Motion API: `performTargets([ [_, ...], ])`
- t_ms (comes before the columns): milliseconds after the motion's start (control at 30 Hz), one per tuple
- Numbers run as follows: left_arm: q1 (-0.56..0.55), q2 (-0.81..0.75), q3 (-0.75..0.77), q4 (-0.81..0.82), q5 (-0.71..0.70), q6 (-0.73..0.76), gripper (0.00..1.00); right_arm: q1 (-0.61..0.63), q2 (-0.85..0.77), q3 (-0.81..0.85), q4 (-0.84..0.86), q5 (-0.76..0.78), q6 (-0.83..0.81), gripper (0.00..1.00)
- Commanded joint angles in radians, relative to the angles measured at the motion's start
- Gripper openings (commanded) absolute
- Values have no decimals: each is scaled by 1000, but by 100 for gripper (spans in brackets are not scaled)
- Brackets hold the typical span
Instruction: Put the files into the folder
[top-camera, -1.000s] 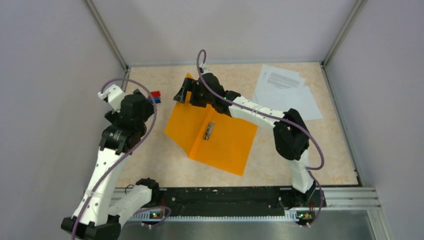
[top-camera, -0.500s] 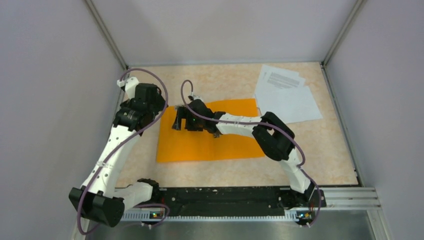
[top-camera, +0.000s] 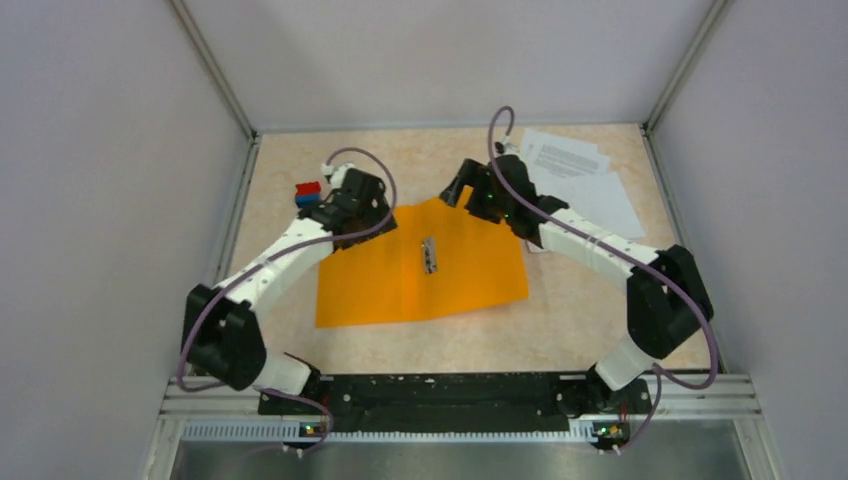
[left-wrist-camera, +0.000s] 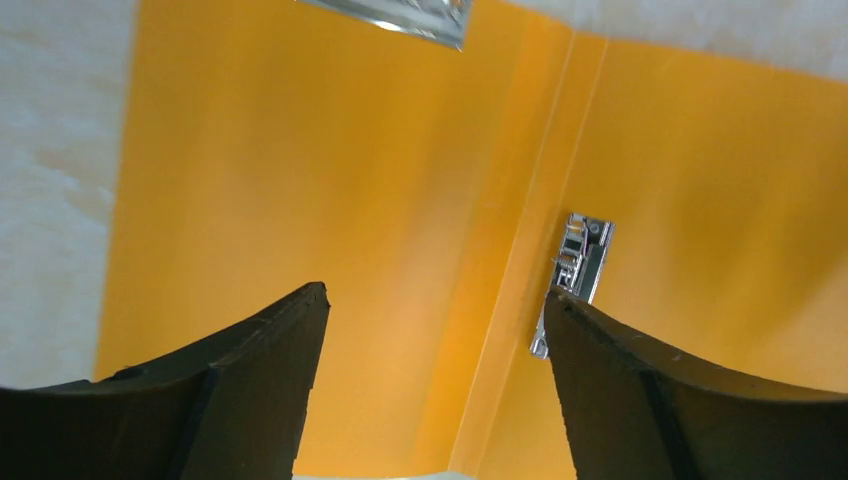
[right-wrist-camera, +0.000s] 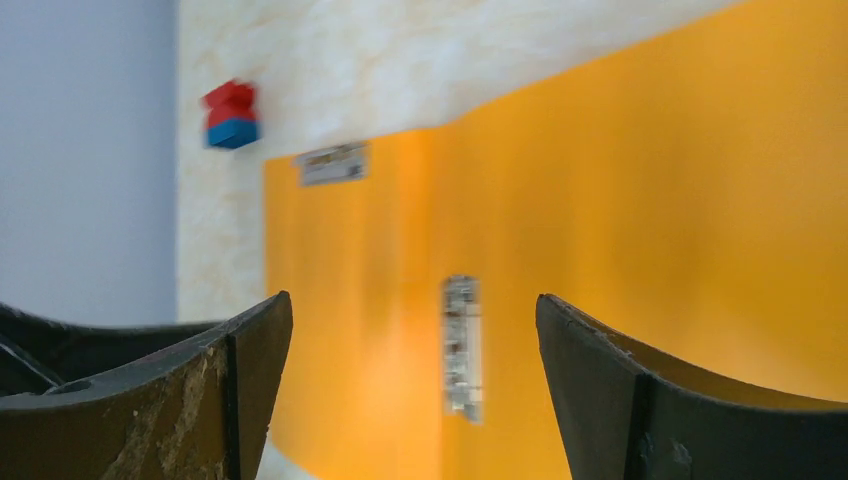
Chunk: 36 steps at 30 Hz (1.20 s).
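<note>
The orange folder (top-camera: 400, 280) lies open and flat on the table, with its metal clip (top-camera: 429, 254) showing at the middle crease. My left gripper (top-camera: 352, 222) hovers over the folder's far left corner, open and empty. The left wrist view shows the folder (left-wrist-camera: 330, 180), its clip (left-wrist-camera: 580, 262) and my left gripper (left-wrist-camera: 435, 300). My right gripper (top-camera: 456, 193) is open above the folder's far edge; the right wrist view shows my right gripper (right-wrist-camera: 412, 300) empty over the folder (right-wrist-camera: 650, 200) and clip (right-wrist-camera: 462, 345). The files (top-camera: 575, 185) lie at the far right, beside the folder.
A small red-and-blue block (top-camera: 308, 192) sits just left of my left gripper, near the left wall; it also shows in the right wrist view as the block (right-wrist-camera: 231, 114). Walls enclose the table on three sides. The arm bases stand on a rail (top-camera: 450, 392) at the near edge.
The folder has gone from half-raised to lying flat and open. My left arm swung from the left wall to the folder's far left corner. My right gripper moved right to the far edge.
</note>
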<state>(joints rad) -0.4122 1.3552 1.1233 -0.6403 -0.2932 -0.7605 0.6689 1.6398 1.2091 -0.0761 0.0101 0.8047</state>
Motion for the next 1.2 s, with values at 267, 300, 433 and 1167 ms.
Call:
performTargets([
  [267, -207, 375, 43, 186, 81, -64, 71, -95, -103, -261, -145, 131, -97, 80],
  [300, -213, 388, 49, 188, 82, -62, 69, -95, -105, -273, -148, 143, -100, 78],
  [433, -219, 407, 38, 215, 91, -63, 68, -95, -106, -307, -146, 154, -103, 72],
  [1167, -282, 470, 26, 230, 45, -37, 41, -91, -29, -362, -92, 149, -115, 35],
])
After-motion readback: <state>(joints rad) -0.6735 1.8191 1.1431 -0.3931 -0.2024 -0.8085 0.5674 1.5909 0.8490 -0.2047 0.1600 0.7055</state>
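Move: About 15 cm to the left hand's right, 1 cm ahead and 15 cm below lies the metal clip in the open folder. The silver label plate is some 12 cm straight ahead of that hand, the red-blue block about 17 cm ahead and 14 cm left. For the right hand, the folder's right flap is centred 5 cm back, 8 cm right and 16 cm below; the clip lies 5 cm back and 3 cm left, the papers 14 cm ahead and 31 cm right. Sweeping right and down together, each some 13 cm, the left hand comes close beside the clip, turning about 15 degrees clockwise and tipping more downward, its fingers narrowing to about half open. The right hand sinks some 15 cm and goes 13 cm right, then also 5 cm back, to the flap's outer part, its left side rolling down, fingers closing to about a third. Contact can't be made out. ##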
